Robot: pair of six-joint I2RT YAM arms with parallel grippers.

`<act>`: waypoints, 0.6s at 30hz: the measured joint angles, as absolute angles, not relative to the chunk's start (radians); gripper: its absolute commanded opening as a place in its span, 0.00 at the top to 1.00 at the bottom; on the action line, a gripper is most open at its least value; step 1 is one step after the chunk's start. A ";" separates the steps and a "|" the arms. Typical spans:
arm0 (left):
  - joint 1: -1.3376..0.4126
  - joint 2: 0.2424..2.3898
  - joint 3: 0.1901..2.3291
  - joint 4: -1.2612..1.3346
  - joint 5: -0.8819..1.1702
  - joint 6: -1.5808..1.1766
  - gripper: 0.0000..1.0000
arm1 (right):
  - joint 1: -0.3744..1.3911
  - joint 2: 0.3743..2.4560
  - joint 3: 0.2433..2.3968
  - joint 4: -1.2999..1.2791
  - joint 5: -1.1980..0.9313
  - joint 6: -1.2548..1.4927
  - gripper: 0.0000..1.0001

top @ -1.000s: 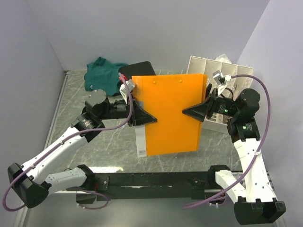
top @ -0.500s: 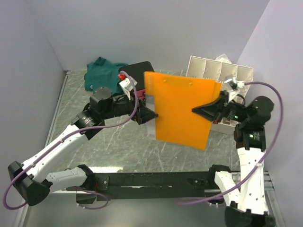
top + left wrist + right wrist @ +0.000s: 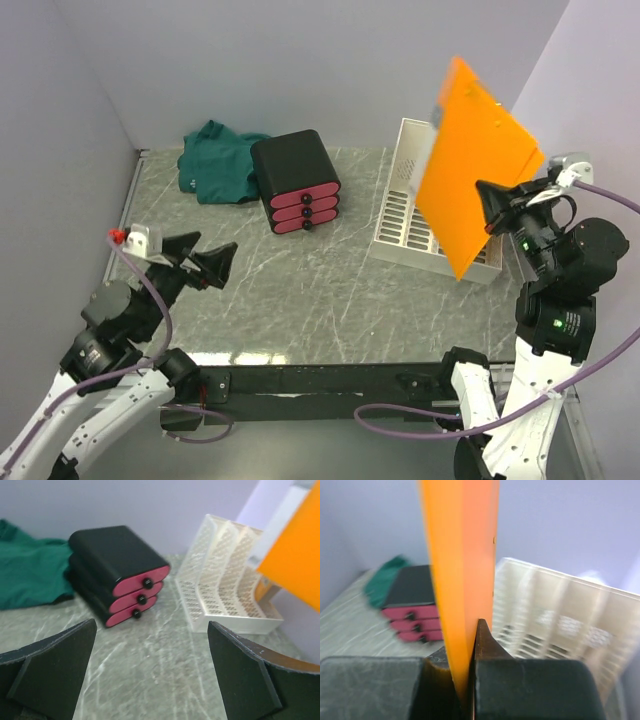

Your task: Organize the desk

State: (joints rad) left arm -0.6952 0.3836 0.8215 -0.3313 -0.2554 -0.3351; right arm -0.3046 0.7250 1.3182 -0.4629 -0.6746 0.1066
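Observation:
The desk [image 3: 300, 290] is a grey-green marble top with a black front rail. A flat orange folder [image 3: 475, 170] hangs tilted in the air over the white file rack [image 3: 400, 225] at the right. My right gripper [image 3: 487, 205] is shut on the folder's lower right edge. In the right wrist view the folder [image 3: 460, 555] stands edge-on, pinched between the fingers of the right gripper [image 3: 475, 630]. My left gripper [image 3: 205, 255] is open with nothing in it, high over the desk's left. In its own view the left gripper [image 3: 151, 630] spans bare marble [image 3: 150, 670].
A black drawer box with pink fronts [image 3: 295, 180] stands at the back middle, with a green cloth [image 3: 215, 160] crumpled to its left by the wall. The slotted rack [image 3: 225, 580] lies right of the drawer box [image 3: 115, 555]. Walls close the back and both sides.
My left gripper let go of the orange folder, opened wide and drew back to the front left. My right gripper closed on the folder and lifted it up and right over the rack.

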 measured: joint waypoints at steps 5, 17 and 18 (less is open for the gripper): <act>-0.695 0.276 0.685 -0.374 -0.329 -0.353 0.00 | -0.306 0.707 1.281 -0.444 -0.462 0.100 1.00; -0.695 0.265 0.637 -0.387 -0.369 -0.364 0.00 | -0.297 0.739 1.088 -0.245 -0.319 0.155 1.00; -0.695 0.267 0.637 -0.387 -0.368 -0.364 0.01 | -0.292 0.753 1.074 -0.226 -0.307 0.159 1.00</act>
State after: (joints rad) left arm -0.6952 0.2672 0.6369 -0.3866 -0.3683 -0.3637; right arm -0.2916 0.7528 1.0737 -0.2256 -0.3065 0.1589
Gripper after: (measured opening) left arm 0.995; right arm 0.010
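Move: The right hand already pinches the orange folder; the white rack's middle is about 24 cm ahead, 8 cm right and 32 cm below. The brown book in the rack's right-end slot lies some 24 cm ahead, 16 cm right; the black drawer cabinet some 25 cm ahead, 36 cm left, both about as low. From the empty left hand the rack is roughly 28 cm ahead, 54 cm right, 22 cm lower. Right hand swings the folder right, forward and down rackwards, about 20 degrees clockwise; open left sinks 7 cm. ##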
